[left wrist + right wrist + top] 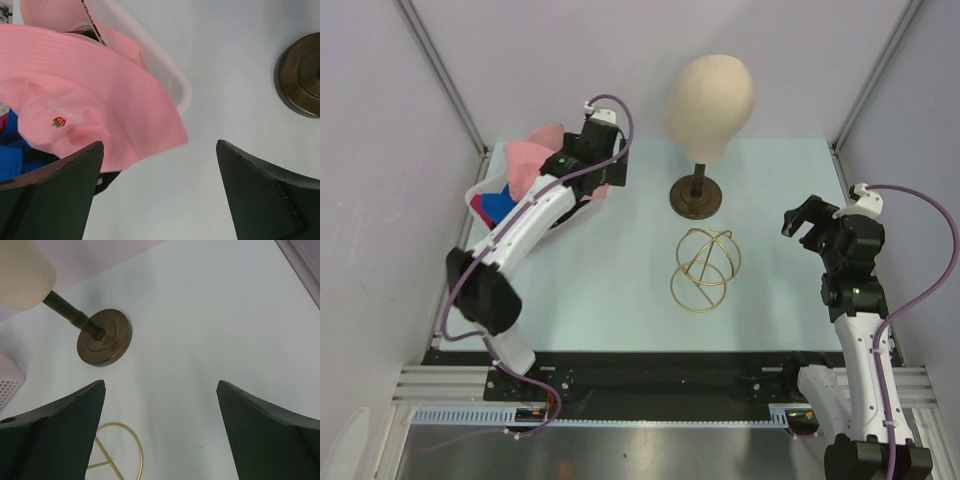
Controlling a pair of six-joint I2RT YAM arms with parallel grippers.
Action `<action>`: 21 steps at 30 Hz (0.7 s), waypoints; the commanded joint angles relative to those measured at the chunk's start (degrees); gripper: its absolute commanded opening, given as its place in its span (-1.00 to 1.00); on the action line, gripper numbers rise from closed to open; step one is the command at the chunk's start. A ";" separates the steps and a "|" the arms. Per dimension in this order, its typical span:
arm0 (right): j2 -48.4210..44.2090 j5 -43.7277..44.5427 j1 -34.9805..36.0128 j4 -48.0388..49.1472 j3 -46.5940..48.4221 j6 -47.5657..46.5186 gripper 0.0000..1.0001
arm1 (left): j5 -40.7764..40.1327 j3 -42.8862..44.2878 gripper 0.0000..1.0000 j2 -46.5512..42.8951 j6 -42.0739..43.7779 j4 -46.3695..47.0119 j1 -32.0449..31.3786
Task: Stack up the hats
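The hats lie piled in a white basket [480, 195] at the table's far left. On top is a salmon-pink bucket hat [90, 100] with a small strawberry mark, its brim hanging over the basket rim [167, 75]. A royal-blue cap [10, 155] shows under it at the left, and a light-pink cap [50, 12] lies behind. From above I see the pink hats [532, 160] and the blue cap [498, 205]. My left gripper [160, 190] hangs open just right of the bucket hat's brim, above bare table. My right gripper [160, 430] is open and empty at the right [805, 222].
A beige mannequin head [710, 95] stands on a dark round base [696, 197] at the back middle; the base also shows in the wrist views [302, 75] [104, 337]. A gold wire stand [705, 268] sits on the table in front of it.
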 commanded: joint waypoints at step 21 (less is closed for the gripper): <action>-0.86 -4.96 0.12 0.34 -0.83 4.92 0.99 | -13.99 13.39 0.22 19.58 2.13 -5.18 0.73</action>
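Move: The pink hat on top of the pile in the white basket has its middle about 8 cm ahead of the left hand, 10 cm to its left and 9 cm below; its brim reaches almost to the hand. The other pink hat lies some 17 cm ahead and 12 cm left, the blue hat 3 cm ahead and 24 cm left, the stand base 12 cm ahead and 20 cm right. From the right hand, that first hat is roughly 21 cm ahead and 57 cm left. The left hand brings its open fingers astride the near right end of the pink hat's brim, going down about 6 cm and forward about 5. It then all but stays there, rolling its left side up some 15 degrees in all and turning a little counter-clockwise, while the fingers start to close, still well apart; contact with the brim can't be made out. ##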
